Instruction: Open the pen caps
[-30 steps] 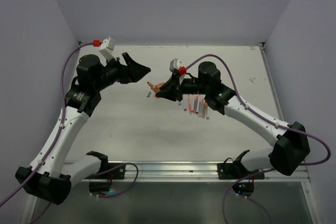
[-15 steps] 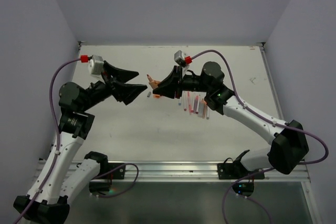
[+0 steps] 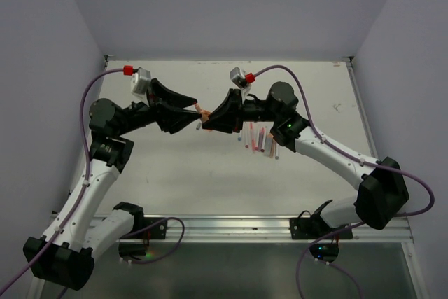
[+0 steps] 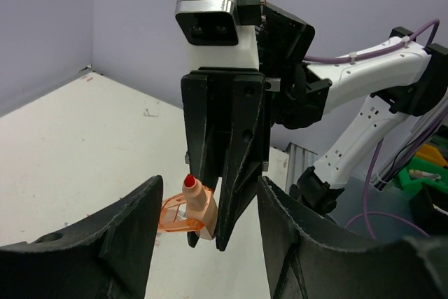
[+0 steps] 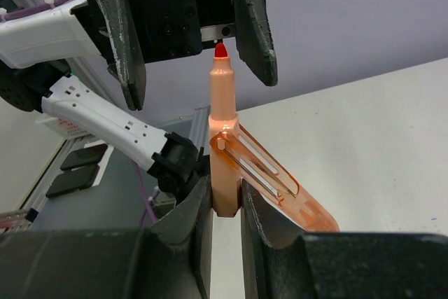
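My right gripper [image 5: 225, 197] is shut on the lower barrel of a thick orange pen [image 5: 225, 138], which stands upright with its red tip [image 5: 220, 50] bare. A translucent orange pen cap [image 5: 283, 187] slants off the barrel's side, clear of the tip. My left gripper [image 4: 208, 194] faces it, jaws apart on either side of the tip and touching nothing. From above, the left gripper [image 3: 190, 108] and right gripper [image 3: 210, 120] meet nose to nose over the table's far middle, the orange pen [image 3: 203, 112] between them.
Several thin pale pens [image 3: 260, 138] with pink, red and blue ends lie in a row under the right forearm. A small loose cap [image 3: 199, 127] lies on the white table [image 3: 175, 173] below the grippers. Purple cables loop off both wrists.
The left arm has swung in to the right gripper and its jaws have narrowed around the pen's tip. The right gripper has tilted up slightly, still holding the pen.
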Motion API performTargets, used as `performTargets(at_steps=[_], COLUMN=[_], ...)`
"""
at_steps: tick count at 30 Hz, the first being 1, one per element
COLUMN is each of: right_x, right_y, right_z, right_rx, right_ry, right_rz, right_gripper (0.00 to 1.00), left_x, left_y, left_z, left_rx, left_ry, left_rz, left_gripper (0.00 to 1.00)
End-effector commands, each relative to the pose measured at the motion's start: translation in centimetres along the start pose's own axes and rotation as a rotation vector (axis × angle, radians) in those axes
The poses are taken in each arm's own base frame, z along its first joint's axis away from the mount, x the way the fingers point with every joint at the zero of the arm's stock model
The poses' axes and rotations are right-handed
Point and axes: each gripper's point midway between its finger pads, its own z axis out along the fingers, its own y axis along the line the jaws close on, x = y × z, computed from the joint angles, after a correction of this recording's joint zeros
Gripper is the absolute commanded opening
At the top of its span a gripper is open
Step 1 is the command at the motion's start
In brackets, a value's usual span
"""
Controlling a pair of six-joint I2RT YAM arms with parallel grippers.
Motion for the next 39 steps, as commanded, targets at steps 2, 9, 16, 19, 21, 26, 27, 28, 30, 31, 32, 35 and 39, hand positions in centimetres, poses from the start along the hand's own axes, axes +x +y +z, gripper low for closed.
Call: performTargets(at_steps=[2,9,16,19,21,26,27,28,30,31,32,35,39], right_x=[-2.0,-1.7,-2.0,-2.0,-2.1,-2.0,-1.9,-2.0,-1.9,-2.0,-1.9,-1.8,-1.7], right_y=[0.9,0.6,0.6,0.6,0.6,0.5,0.6,0.6,0.6,0.6,0.5,0.6,0.6], right_z=[0.3,0.4,0.5,0.5,0.5,0.6,0.6,0.6,0.7,0.7,0.7,0.9,1.0], right_rx=[-0.04,-0.036,-0.04,-0.042,-0.044,-0.045,-0.046,-0.045,-0.046,-0.047,-0.046,-0.049,-0.048], right_ry=[-0.04,-0.044,-0.054,-0.055,-0.055,-0.054,-0.052,-0.054,-0.052,-0.054,-0.053,-0.051,-0.053], right_rz=[-0.05,-0.039,-0.042,-0.043,-0.045,-0.039,-0.036,-0.037,-0.036,-0.038,-0.034,-0.032,-0.029], right_gripper=[0.0,0.0,0.0,0.0,0.0,0.0,0.0,0.0,0.0,0.0,0.0,0.0,0.0], left_x=[-1.5,-1.6,-0.8,-0.6,-0.4,-0.2,-0.3,-0.3,-0.5,-0.4,-0.5,-0.5,-0.3], left_y=[-1.4,-1.2,-0.5,-0.1,0.3,1.0,1.0,1.0,0.8,0.8,0.6,0.5,0.3], left_z=[-0.1,0.0,0.1,0.2,0.2,0.3,0.4,0.4,0.4,0.4,0.5,0.5,0.6], left_rx=[0.047,0.045,0.026,0.015,0.002,-0.025,-0.025,-0.026,-0.02,-0.02,-0.015,-0.015,-0.006], left_ry=[-0.031,-0.054,-0.04,-0.04,-0.036,-0.039,-0.042,-0.043,-0.049,-0.05,-0.052,-0.056,-0.055], left_rz=[0.038,0.029,0.001,-0.011,-0.016,-0.028,-0.024,-0.026,-0.019,-0.021,-0.016,-0.016,-0.017], left_gripper=[0.57,0.46,0.45,0.46,0.48,0.49,0.48,0.47,0.45,0.44,0.42,0.36,0.31])
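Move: The orange pen's bare red tip sits about 1 cm ahead and 2 cm right of the left hand, some 1 cm below it, between its half-open fingers. The pen's clear orange guard is roughly 3 cm ahead, 5 cm right and 3 cm below. The loose pens on the table lie about 19 cm ahead, 26 cm right and 37 cm below. From the right hand, which holds the pen, the tip is about 5 cm left, 4 cm above and 1 cm ahead. Left hand rises about 1 cm, then sinks back while easing 1 cm forward, fingers narrowing around the red tip. ##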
